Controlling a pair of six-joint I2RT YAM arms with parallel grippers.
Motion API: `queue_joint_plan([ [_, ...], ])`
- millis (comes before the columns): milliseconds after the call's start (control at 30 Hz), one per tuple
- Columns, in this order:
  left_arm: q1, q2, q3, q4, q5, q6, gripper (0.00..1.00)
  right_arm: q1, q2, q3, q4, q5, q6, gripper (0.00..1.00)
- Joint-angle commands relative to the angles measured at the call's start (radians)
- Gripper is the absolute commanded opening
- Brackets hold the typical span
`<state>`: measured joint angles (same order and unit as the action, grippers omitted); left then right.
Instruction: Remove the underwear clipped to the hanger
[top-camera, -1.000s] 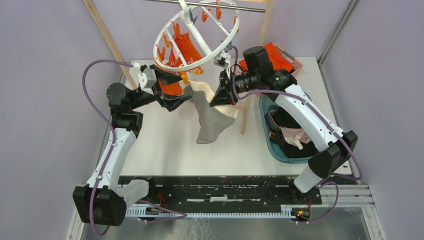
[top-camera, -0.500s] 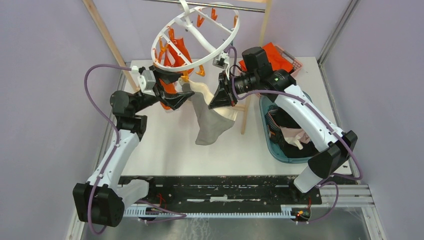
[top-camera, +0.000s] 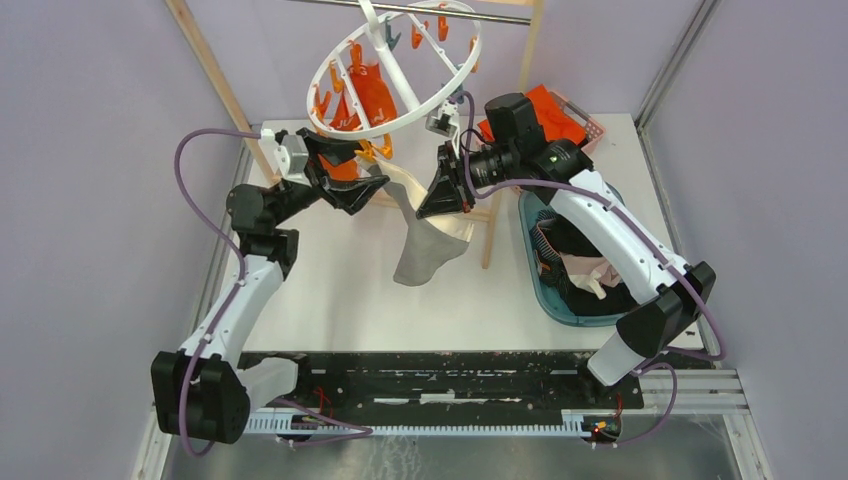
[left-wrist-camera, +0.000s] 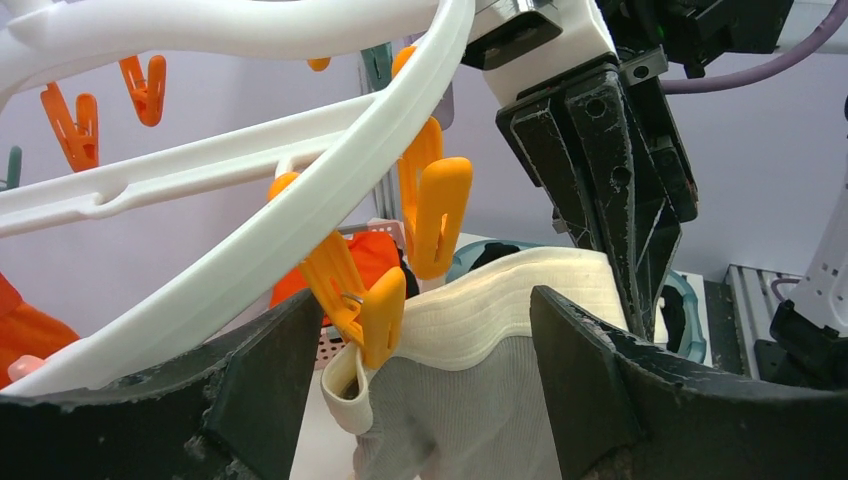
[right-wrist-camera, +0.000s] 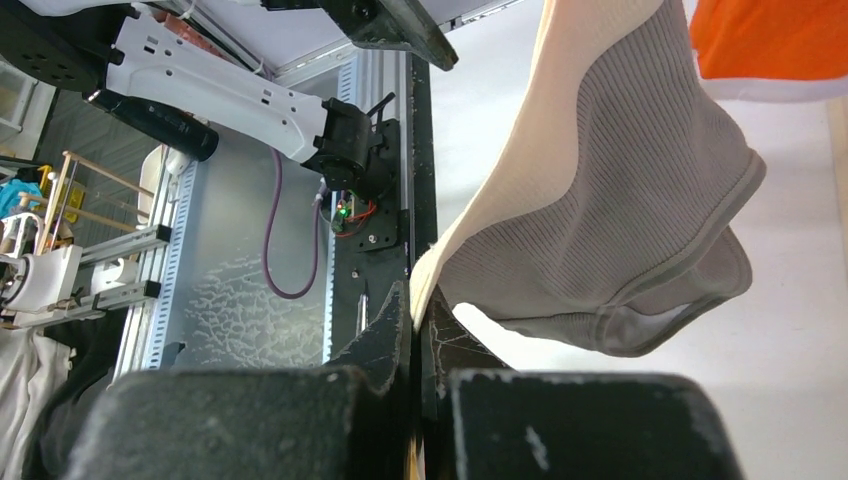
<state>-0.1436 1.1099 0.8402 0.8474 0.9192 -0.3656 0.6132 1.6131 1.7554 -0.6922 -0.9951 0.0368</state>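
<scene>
The white ring hanger hangs tilted from the metal bar, with orange pegs. The beige-grey underwear hangs below it; one orange peg still clips the corner of its cream waistband. My left gripper is open, its jaws on either side of that peg and waistband corner. My right gripper is shut on the waistband's other end. The bright orange underwear is clipped at the ring's left side. The black one is not clearly seen.
A teal tub with clothes stands at the right. A pink basket with folded orange cloth is behind it. Wooden posts hold the metal bar; one post stands beside my right gripper.
My left gripper has stayed at the peg on the beige-grey garment. The ring has swung and the garment's left edge has lifted. The right arm has held still.
</scene>
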Motion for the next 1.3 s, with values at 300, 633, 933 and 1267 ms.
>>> queue_joint_plan([
  [300, 0.001, 0.085, 0.019, 0.240, -0.036, -0.151, 0.84, 0.002, -0.066, -0.008, 0.051, -0.057, 0.002, 0.01],
  [633, 0.000, 0.125, -0.002, 0.568, -0.004, -0.386, 0.69, 0.002, -0.077, -0.046, 0.068, -0.056, 0.002, 0.01],
  [933, 0.000, 0.167, -0.010, 0.658, -0.100, -0.515, 0.54, 0.003, -0.064, -0.049, 0.085, -0.063, 0.017, 0.01],
  [1267, 0.002, 0.203, -0.017, 0.683, -0.181, -0.597, 0.53, 0.002, -0.068, -0.068, 0.091, -0.063, 0.015, 0.01],
])
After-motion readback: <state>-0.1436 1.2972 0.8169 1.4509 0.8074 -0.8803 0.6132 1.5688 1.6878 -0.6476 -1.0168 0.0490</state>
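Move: The orange clip that holds the underwear's corner sits just off the left fingertips, about 3 cm ahead of the hand point, 2 cm to its right and 2 cm higher. A second orange clip hangs roughly 3 cm to the right of the first. The underwear's middle lies some 9 cm back, 9 cm right and 7 cm below the left hand. From the right hand, the first clip is about 10 cm ahead, 7 cm left and 7 cm up. The right fingers keep their pinch on the cream waistband and barely shift. The left hand eases about 1 cm forward, then draws back a couple of centimetres while rising some 3 cm to the clip; its fingers tip up nearly 20 degrees, turn slightly clockwise and close by about a third to bracket the clip's two handles, though touching them can't be made out. ##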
